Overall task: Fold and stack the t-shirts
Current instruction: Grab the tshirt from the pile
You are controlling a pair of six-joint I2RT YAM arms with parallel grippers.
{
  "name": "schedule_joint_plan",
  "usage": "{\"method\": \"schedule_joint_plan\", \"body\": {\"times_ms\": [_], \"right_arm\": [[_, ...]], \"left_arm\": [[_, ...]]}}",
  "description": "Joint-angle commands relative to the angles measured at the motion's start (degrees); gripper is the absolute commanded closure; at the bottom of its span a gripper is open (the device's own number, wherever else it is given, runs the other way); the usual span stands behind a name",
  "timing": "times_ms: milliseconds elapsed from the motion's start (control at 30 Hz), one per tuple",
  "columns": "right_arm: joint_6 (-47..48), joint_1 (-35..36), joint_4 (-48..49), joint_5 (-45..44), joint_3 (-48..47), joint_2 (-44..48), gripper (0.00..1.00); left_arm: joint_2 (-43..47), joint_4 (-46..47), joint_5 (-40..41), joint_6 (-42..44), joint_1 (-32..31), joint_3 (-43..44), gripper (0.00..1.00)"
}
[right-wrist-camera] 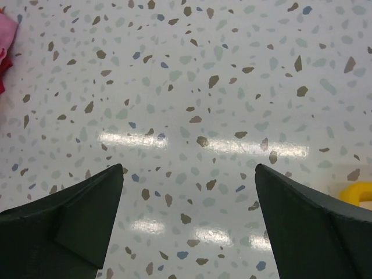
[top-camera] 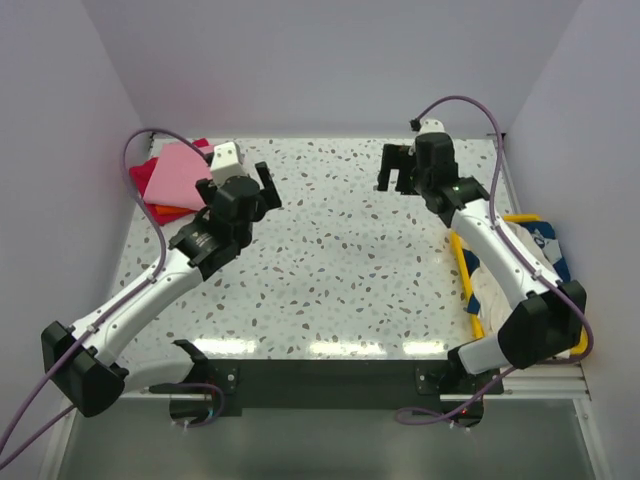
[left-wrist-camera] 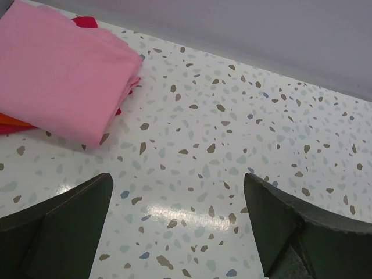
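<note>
A folded stack of t-shirts lies at the back left corner of the table: a pink one (top-camera: 180, 175) on top, an orange one (top-camera: 141, 178) under it and a red one (top-camera: 166, 212) at the bottom. The left wrist view shows the same pink shirt (left-wrist-camera: 58, 75) with red (left-wrist-camera: 87, 22) and orange (left-wrist-camera: 11, 122) edges peeking out. My left gripper (top-camera: 240, 183) (left-wrist-camera: 177, 197) hovers open just right of the stack, holding nothing. Over the back right of the table, my right gripper (top-camera: 397, 172) (right-wrist-camera: 189, 186) is also open and holds nothing. A cream shirt (top-camera: 487, 290) and a navy printed one (top-camera: 550, 240) lie on the right.
A yellow tray (top-camera: 462, 262) (right-wrist-camera: 357, 192) at the right edge holds the cream and navy shirts, partly hidden under my right arm. White walls close in the back and both sides. Bare speckled tabletop (top-camera: 340, 260) lies between the two grippers.
</note>
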State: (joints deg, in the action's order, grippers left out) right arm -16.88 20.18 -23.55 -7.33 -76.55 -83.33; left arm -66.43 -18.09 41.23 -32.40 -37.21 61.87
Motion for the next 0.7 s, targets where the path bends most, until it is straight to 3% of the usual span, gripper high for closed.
{"method": "schedule_joint_plan", "body": {"times_ms": [0, 167, 300, 467, 667], "right_arm": [[-2.27, -0.32, -3.94, -9.87, 0.26, 3.52, 0.01], [-2.71, -2.42, -9.66, -16.65, 0.44, 4.49, 0.01], [-6.57, -12.50, -15.02, -16.39, 2.89, 5.02, 0.01], [-8.86, -23.85, -14.16, -18.59, 10.71, 8.36, 0.02], [-11.59, -29.94, -9.68, -18.42, 16.69, 7.40, 0.02]], "left_arm": [[-2.03, -0.71, 1.48, -0.12, -0.14, 3.08, 0.00], [-2.91, 0.33, 0.26, 1.37, -0.14, 2.83, 0.00], [-2.74, 3.41, -2.38, 2.08, -0.05, 1.42, 0.00], [-2.74, 5.07, -4.41, 2.34, -0.06, 0.01, 0.00], [-2.65, 5.52, -5.29, 2.96, -0.05, -1.48, 0.00]]}}
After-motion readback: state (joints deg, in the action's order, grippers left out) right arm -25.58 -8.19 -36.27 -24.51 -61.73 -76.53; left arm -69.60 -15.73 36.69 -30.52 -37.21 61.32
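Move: The white t-shirt on the pile in the yellow bin lies off to my right hand's right, about 34 cm, some 15 cm back and 21 cm below. The bin's left rim runs along this side of it, about 20 cm to my right hand's right and 17 cm back; the navy-patterned shirt lies some 12 cm right of the white one and 9 cm farther out. From my left hand the white t-shirt is roughly 70 cm right, 8 cm back. I sweep my open right hand fast to the right, about 25 cm, drawing it back and sinking some 9 cm each as it crosses over to the yellow bin. On the way I swing the wrist clockwise by about 45 degrees and tip the fingers further down towards the white t-shirt, touching nothing yet. My left hand, empty and open, just eases a couple of centimetres right and down. ##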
